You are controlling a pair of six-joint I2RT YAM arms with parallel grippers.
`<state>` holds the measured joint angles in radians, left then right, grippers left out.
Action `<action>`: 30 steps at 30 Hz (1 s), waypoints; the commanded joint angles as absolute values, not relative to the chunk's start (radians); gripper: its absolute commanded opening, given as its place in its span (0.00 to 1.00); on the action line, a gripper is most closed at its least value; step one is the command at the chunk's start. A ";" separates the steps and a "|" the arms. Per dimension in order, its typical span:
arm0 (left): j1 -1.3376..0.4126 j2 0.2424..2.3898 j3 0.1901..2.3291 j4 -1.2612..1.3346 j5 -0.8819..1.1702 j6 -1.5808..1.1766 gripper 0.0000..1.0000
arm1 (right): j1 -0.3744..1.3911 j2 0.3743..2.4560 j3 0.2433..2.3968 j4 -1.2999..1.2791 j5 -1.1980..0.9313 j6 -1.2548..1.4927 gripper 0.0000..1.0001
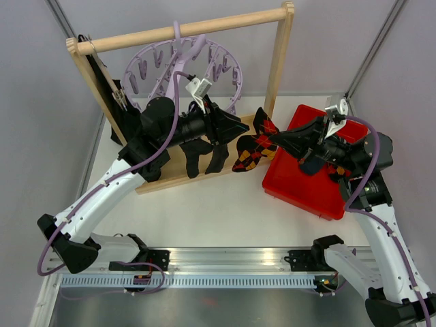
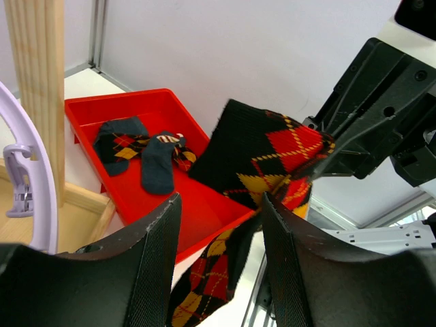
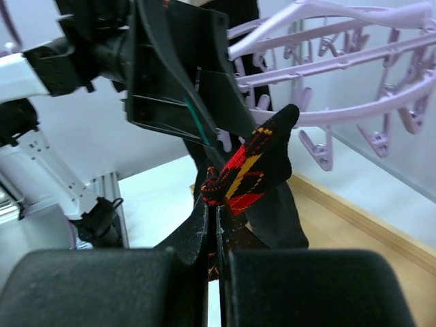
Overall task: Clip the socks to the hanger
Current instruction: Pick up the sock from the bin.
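Note:
My right gripper [image 3: 216, 208] is shut on the edge of an argyle sock [image 3: 262, 160], holding it up in the air left of the red tray [image 1: 300, 184]. That same argyle sock [image 2: 262, 153] droops between and beyond the spread fingers [image 2: 158, 259] of my left gripper [image 2: 221, 235], which is open and not pinching it. From above, the left gripper [image 1: 231, 129] and right gripper [image 1: 274, 139] face each other with the sock [image 1: 251, 150] between them. The lilac hanger [image 1: 182, 63] hangs from the wooden rail just behind, and its clips [image 3: 317, 146] dangle near the sock.
The tray holds more socks [image 2: 139, 153], dark and argyle. Black socks [image 1: 204, 155] hang below the hanger, in front of the wooden frame's base [image 1: 160, 178]. A wooden post [image 1: 278, 58] stands between the hanger and the tray.

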<state>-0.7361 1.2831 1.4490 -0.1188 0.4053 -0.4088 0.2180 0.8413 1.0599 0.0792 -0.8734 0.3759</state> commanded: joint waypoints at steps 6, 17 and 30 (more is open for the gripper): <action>-0.729 1.262 1.348 0.099 0.495 -0.511 0.56 | 0.241 0.842 1.034 0.388 -0.992 0.570 0.00; -0.727 1.181 1.149 0.414 0.592 -0.638 0.56 | 0.259 0.854 0.996 0.702 -0.979 0.794 0.00; -0.727 1.176 1.146 0.666 0.638 -0.765 0.58 | 0.308 0.962 0.977 1.201 -0.965 1.149 0.00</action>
<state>-0.7307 1.1648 1.1015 0.5724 0.5987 -0.6991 0.2962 0.9501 0.9672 1.0065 -0.9672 1.0451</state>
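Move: The argyle sock hangs from the right fingers. From the left hand its middle is about 5 cm to the right, 3 back and 3 lower. The nearer clipped dark sock hangs level with that hand, some 5 cm left and 9 below; the hanger's middle is about 16 cm left, 9 ahead. From the right hand, the open left gripper is some 8 cm left, 3 ahead and 2 higher, and the red bin about 8 ahead, 14 right, 21 below. The argyle sock, still pinched in the shut right fingers, is carried up and back about 7 cm each way and slightly left, towards the left gripper, as that wrist swings counter-clockwise and its fingers tip up. The left hand dips a little, then draws back some 6 cm and rises to stay alongside, turning clockwise and tipping its fingers up about 20 degrees, half open at the sock's loose part. ##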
